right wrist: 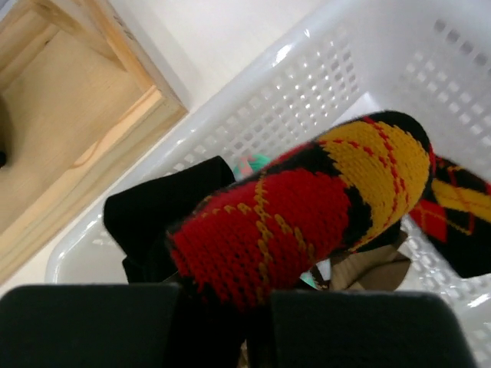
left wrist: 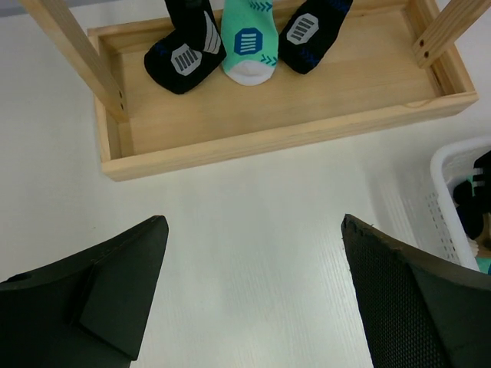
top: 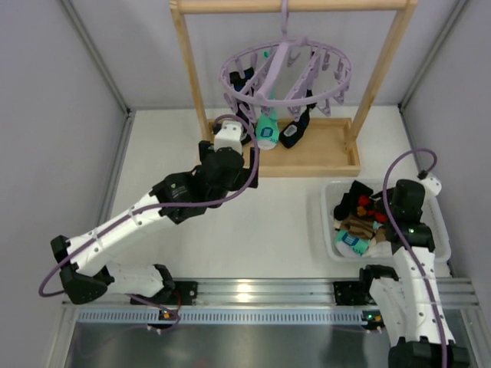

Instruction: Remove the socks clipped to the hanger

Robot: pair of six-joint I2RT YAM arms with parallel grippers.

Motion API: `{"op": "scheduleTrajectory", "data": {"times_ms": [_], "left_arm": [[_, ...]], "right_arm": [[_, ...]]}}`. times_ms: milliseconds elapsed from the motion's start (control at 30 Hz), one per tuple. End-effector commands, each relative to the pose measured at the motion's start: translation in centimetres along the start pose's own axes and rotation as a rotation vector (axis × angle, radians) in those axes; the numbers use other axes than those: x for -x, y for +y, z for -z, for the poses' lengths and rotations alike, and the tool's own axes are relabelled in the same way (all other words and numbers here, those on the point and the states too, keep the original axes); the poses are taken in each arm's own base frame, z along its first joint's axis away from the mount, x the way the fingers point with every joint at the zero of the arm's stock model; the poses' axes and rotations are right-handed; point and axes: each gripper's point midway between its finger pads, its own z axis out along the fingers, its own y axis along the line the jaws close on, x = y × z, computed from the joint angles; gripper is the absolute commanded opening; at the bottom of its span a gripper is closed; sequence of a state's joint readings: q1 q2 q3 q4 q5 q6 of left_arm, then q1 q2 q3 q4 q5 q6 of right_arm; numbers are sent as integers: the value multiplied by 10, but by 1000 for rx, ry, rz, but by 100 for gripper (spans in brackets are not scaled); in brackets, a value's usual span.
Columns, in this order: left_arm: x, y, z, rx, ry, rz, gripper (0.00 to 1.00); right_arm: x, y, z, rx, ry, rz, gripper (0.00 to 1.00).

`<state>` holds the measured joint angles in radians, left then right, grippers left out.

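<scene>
The lavender ring hanger (top: 285, 70) hangs by its hook from the wooden rack. Three socks stay clipped to it: a black one (left wrist: 184, 50), a teal-white one (top: 267, 130) (left wrist: 249, 38) and another black one (top: 294, 130) (left wrist: 311, 27). Their toes dangle over the rack's base tray. My left gripper (top: 244, 147) (left wrist: 253, 224) is open and empty, raised in front of the tray and short of the socks. My right gripper (top: 374, 207) (right wrist: 257, 322) is shut on a red-orange-black argyle sock (right wrist: 307, 207) and holds it inside the white basket (right wrist: 322, 84).
The wooden rack's tray (left wrist: 276, 115) and posts (top: 192, 69) frame the hanger. The white basket (top: 328, 230) at the right holds a second argyle sock (right wrist: 460, 222), a black sock (right wrist: 165, 211), a brown striped sock (top: 360, 226) and a teal one (top: 351, 244). Grey walls stand on both sides.
</scene>
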<state>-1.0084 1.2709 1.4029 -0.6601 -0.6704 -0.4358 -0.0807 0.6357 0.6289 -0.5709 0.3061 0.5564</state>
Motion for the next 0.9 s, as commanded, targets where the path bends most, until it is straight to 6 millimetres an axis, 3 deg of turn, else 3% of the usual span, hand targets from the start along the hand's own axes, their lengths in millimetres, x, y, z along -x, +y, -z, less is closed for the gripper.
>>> {"op": "scheduleTrajectory", "data": {"times_ms": [0, 67, 100, 200, 233, 300, 333, 367, 433, 500, 800, 867], "left_arm": [[29, 13, 29, -36, -97, 120, 98], [32, 20, 38, -46, -114, 129, 98], [33, 21, 43, -57, -119, 133, 98], [36, 27, 57, -95, -137, 159, 98], [39, 30, 64, -108, -150, 171, 98], [40, 32, 68, -116, -157, 176, 98], [41, 35, 70, -116, -164, 180, 98], [40, 37, 71, -111, -165, 177, 98], [38, 38, 71, -106, -165, 174, 98], [37, 38, 70, -106, -162, 175, 98], [38, 42, 73, -103, -171, 172, 98], [37, 46, 74, -89, -176, 175, 98]], "right_arm": [[-13, 10, -23, 91, 22, -199, 0], [-16, -3, -32, 79, 16, -281, 0], [-31, -11, -38, 73, 44, -297, 0], [-43, -26, -47, 79, 112, -376, 0], [-45, -23, -45, 102, 138, -380, 1], [-34, -24, -39, 117, 127, -363, 28], [-26, -22, -34, 124, 108, -357, 50], [-7, -17, -24, 146, 49, -340, 64], [4, -21, -11, 109, 9, -334, 94], [29, -18, 6, 114, -69, -301, 99], [64, -11, 54, 118, -149, -182, 99], [76, 0, 67, 169, -183, -144, 99]]}}
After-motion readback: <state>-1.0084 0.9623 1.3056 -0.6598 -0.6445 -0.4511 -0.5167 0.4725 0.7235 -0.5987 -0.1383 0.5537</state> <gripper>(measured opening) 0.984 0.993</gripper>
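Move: The argyle sock already hangs from my shut right fingers; the basket's middle is some 12 cm below them, about 2 cm back and level sideways. On its pile the black sock lies roughly 11 cm to my right hand's left and 5 cm farther out, the brown striped sock 9 cm left and 3 cm back, both some 13 cm down. From my idle left hand the basket's middle is about 50 cm right, 5 cm back and 28 cm lower. I lower the argyle sock about 9 cm into the basket with my right hand, easing slightly back and right and rolling the left side up some 20 degrees. There I spread my fingers wide, let the sock go and rise straight out, tipping the fingers up. Meanwhile my empty, open left hand draws away from the rack, left, up and back. ##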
